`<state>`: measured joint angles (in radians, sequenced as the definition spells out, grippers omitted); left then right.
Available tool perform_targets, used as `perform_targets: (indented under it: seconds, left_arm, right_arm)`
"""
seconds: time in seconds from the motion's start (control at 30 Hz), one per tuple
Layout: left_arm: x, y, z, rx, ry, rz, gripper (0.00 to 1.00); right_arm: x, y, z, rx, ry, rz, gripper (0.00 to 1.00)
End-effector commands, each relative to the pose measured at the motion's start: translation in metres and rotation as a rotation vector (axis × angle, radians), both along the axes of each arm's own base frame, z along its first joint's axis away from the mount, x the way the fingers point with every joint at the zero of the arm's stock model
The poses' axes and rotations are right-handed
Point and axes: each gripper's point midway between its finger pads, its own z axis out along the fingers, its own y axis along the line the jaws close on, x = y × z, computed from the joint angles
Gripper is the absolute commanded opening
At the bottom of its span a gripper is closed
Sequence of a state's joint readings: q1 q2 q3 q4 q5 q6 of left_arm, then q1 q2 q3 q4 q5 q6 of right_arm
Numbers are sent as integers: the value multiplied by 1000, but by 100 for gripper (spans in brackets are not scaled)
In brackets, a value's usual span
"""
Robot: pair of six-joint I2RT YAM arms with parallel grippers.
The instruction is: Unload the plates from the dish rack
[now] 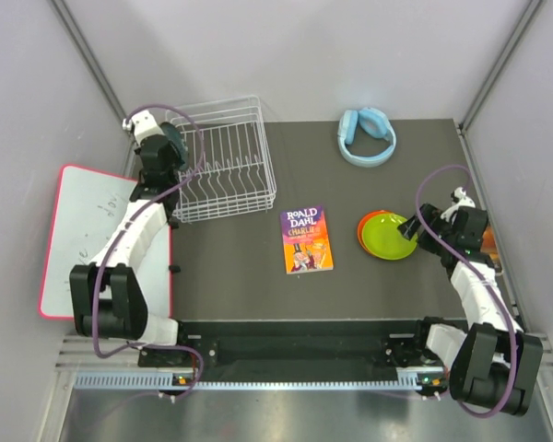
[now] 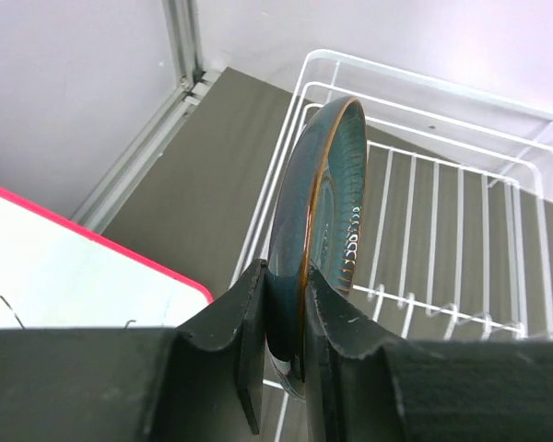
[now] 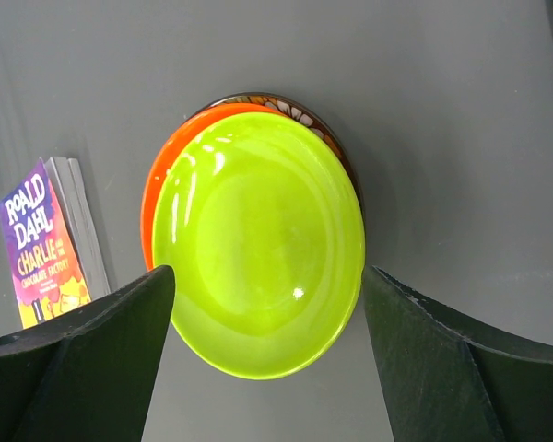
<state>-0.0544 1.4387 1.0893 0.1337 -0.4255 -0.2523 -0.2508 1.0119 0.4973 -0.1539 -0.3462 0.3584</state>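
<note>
The white wire dish rack [image 1: 226, 161] stands at the table's back left. One dark green plate [image 2: 327, 193] is held up on edge over the rack's left end, and my left gripper [image 2: 284, 313] is shut on its rim, a pad on either face. In the top view the left gripper [image 1: 166, 147] sits over the rack's left side. At the right, three plates lie stacked flat: lime green [image 3: 258, 239] on top, orange [image 3: 161, 175] under it, a brown patterned one [image 3: 295, 109] at the bottom. My right gripper [image 3: 267, 276] hangs open just above the stack, holding nothing.
A Roald Dahl paperback [image 1: 306, 239] lies mid-table, left of the plate stack [image 1: 387, 235]. Blue headphones [image 1: 367, 136] rest at the back right. A pink-framed whiteboard [image 1: 83, 230] lies over the table's left side, beside the left arm. Grey walls close in three sides.
</note>
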Motion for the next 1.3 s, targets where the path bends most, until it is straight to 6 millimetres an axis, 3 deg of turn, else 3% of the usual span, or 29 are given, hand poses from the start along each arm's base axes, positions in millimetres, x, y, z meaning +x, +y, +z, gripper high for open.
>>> perform_targets:
  seconds: [0.0, 0.1, 0.2, 0.23, 0.43, 0.5, 0.57, 0.6, 0.8, 1.07, 1.27]
  left_arm:
    - [-12, -18, 56, -95, -168, -80, 0]
    - [-19, -36, 57, -169, -161, -166, 0]
    - [-29, -67, 54, -274, -164, -312, 0]
    - [-34, -87, 54, -315, -156, -414, 0]
    - [-59, -158, 42, -571, -133, -677, 0]
    - [-68, -192, 38, -581, -99, -755, 0]
    - [-71, -212, 36, -557, -87, -780, 0]
    - [-81, -236, 34, -553, -68, -833, 0]
    - [-105, -301, 13, -540, 0, -944, 0]
    - [-128, -340, -2, -544, 44, -1026, 0]
    - [-132, -351, -15, -554, 69, -1043, 0]
  right_arm:
    - [2, 4, 13, -7, -61, 26, 82]
    - [1, 8, 16, 7, -80, 42, 82]
    - [1, 14, 20, 27, -99, 75, 83]
    - [1, 18, 22, 37, -106, 92, 83]
    - [0, 31, 37, 111, -142, 125, 83]
    - [-4, 35, 44, 122, -154, 136, 82]
    - [-7, 38, 56, 124, -181, 146, 83]
    - [-9, 39, 60, 123, -190, 149, 83]
    - [-20, 50, 91, 155, -270, 182, 83]
    - [-24, 63, 107, 199, -327, 236, 84]
    - [-24, 69, 103, 236, -323, 254, 87]
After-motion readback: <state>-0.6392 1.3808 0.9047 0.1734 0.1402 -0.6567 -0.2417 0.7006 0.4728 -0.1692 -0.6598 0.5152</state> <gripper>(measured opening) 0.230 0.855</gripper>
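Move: The left hand already holds the teal plate by its rim, clear of the rack. From that hand, the plate stack lies about 60 cm right, 17 cm back and 24 cm down, with the purple book about 36 cm right, 18 cm back and 25 cm down; the dish rack's middle is some 10 cm right, 5 cm ahead and 21 cm down. From the open right hand, the teal plate is roughly 65 cm left, 21 cm ahead and 16 cm up, and the stack about 5 cm left, 1 cm back and 8 cm down. Keeping its pinch on the teal plate's rim, the left hand sweeps some 35 cm right and 14 cm back, from above the rack's left side to over the far part of the purple book, rising slightly at first and ending about 5 cm lower, while it turns nearly 60 degrees clockwise and rolls its left side down about 30. The right hand, empty and still wide open, rises about 8 cm off the stack and comes 6 cm left towards the plate, tipping its fingers up and swinging them to the left. ##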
